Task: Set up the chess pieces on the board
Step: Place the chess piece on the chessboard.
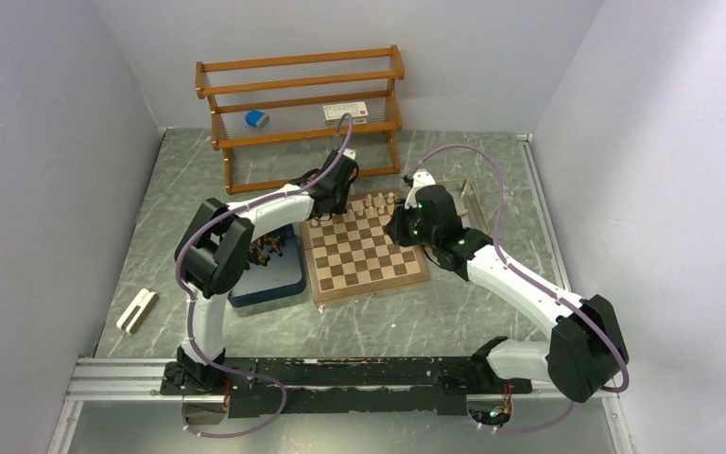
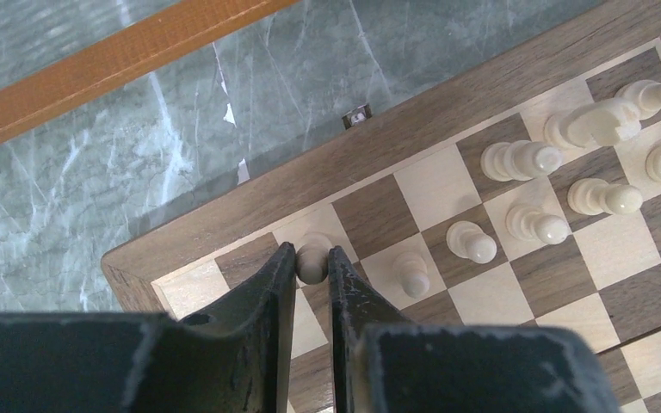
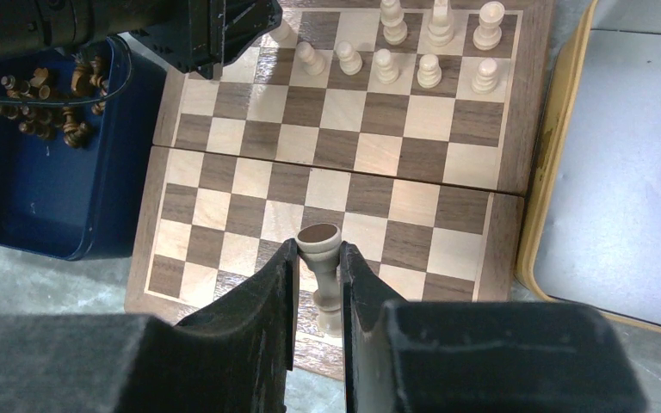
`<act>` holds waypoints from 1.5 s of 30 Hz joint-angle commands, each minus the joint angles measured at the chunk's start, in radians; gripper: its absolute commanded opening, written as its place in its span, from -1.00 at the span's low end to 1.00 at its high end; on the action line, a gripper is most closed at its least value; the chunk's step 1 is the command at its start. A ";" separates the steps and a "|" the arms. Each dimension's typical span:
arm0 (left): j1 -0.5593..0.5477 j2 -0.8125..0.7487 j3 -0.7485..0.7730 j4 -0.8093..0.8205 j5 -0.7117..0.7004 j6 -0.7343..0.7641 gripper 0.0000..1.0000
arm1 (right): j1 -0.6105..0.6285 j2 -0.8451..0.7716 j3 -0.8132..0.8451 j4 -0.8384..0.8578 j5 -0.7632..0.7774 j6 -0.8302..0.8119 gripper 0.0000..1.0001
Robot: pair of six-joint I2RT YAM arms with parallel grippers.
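The board [image 1: 369, 288] lies mid-table. Cream chess pieces [image 3: 429, 70] stand in its two far rows. My left gripper [image 2: 312, 258] is at the board's far left corner [image 2: 447, 120]. Its fingers are on both sides of a cream pawn's head [image 2: 312, 265], and the pawn stands on a square beside another pawn [image 2: 413, 274]. My right gripper [image 3: 319, 258] hovers over the board's right side, shut on a tall cream piece [image 3: 319, 241] whose round base points away from the wrist. From above, the left gripper [image 1: 326, 210] and right gripper [image 1: 399, 227] flank the far rows.
A navy tray [image 3: 43, 198] holding dark brown pieces [image 3: 52, 103] sits left of the board. A yellow tray [image 3: 551, 155] lies to its right. A wooden shelf [image 1: 302, 104] stands behind, and a white object [image 1: 138, 310] lies on the table at the near left.
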 commanded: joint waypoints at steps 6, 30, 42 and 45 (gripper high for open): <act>-0.002 0.022 0.007 0.040 0.002 0.001 -0.54 | -0.007 0.003 0.005 0.022 0.014 -0.010 -0.86; 0.002 -0.307 -0.030 0.061 0.106 -0.086 -0.06 | -0.030 0.056 0.054 0.039 -0.060 0.295 -0.87; -0.024 -0.694 -0.436 0.363 0.430 -0.056 0.04 | -0.038 0.095 0.074 0.222 -0.181 0.697 -0.87; -0.050 -0.749 -0.499 0.405 0.459 -0.029 0.10 | -0.040 0.122 0.104 0.223 -0.187 0.765 -0.87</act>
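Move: A pale chess piece is between the left fingertips, on the third square from the left of the board's far row, its middle some 2 cm below the hand point. One pawn stands about 2 cm back and 3 cm right of that hand, another 3 cm back and 5 cm left. The pale piece in the right fingers is roughly 12 cm back, 10 cm right and 7 cm above the left hand. From the right hand, the far-row piece lies about 12 cm ahead, 11 cm left, 10 cm below. The far-row piece is let go as the left fingers open to about half; that hand then rises nearly 20 cm off the board and swings back about 10 cm, rolling left side down, towards the piece in the right fingers. That second piece, still gripped near its base, is carried about 5 cm left and somewhat up over the board, the right wrist rolling left side up some 30 degrees. ##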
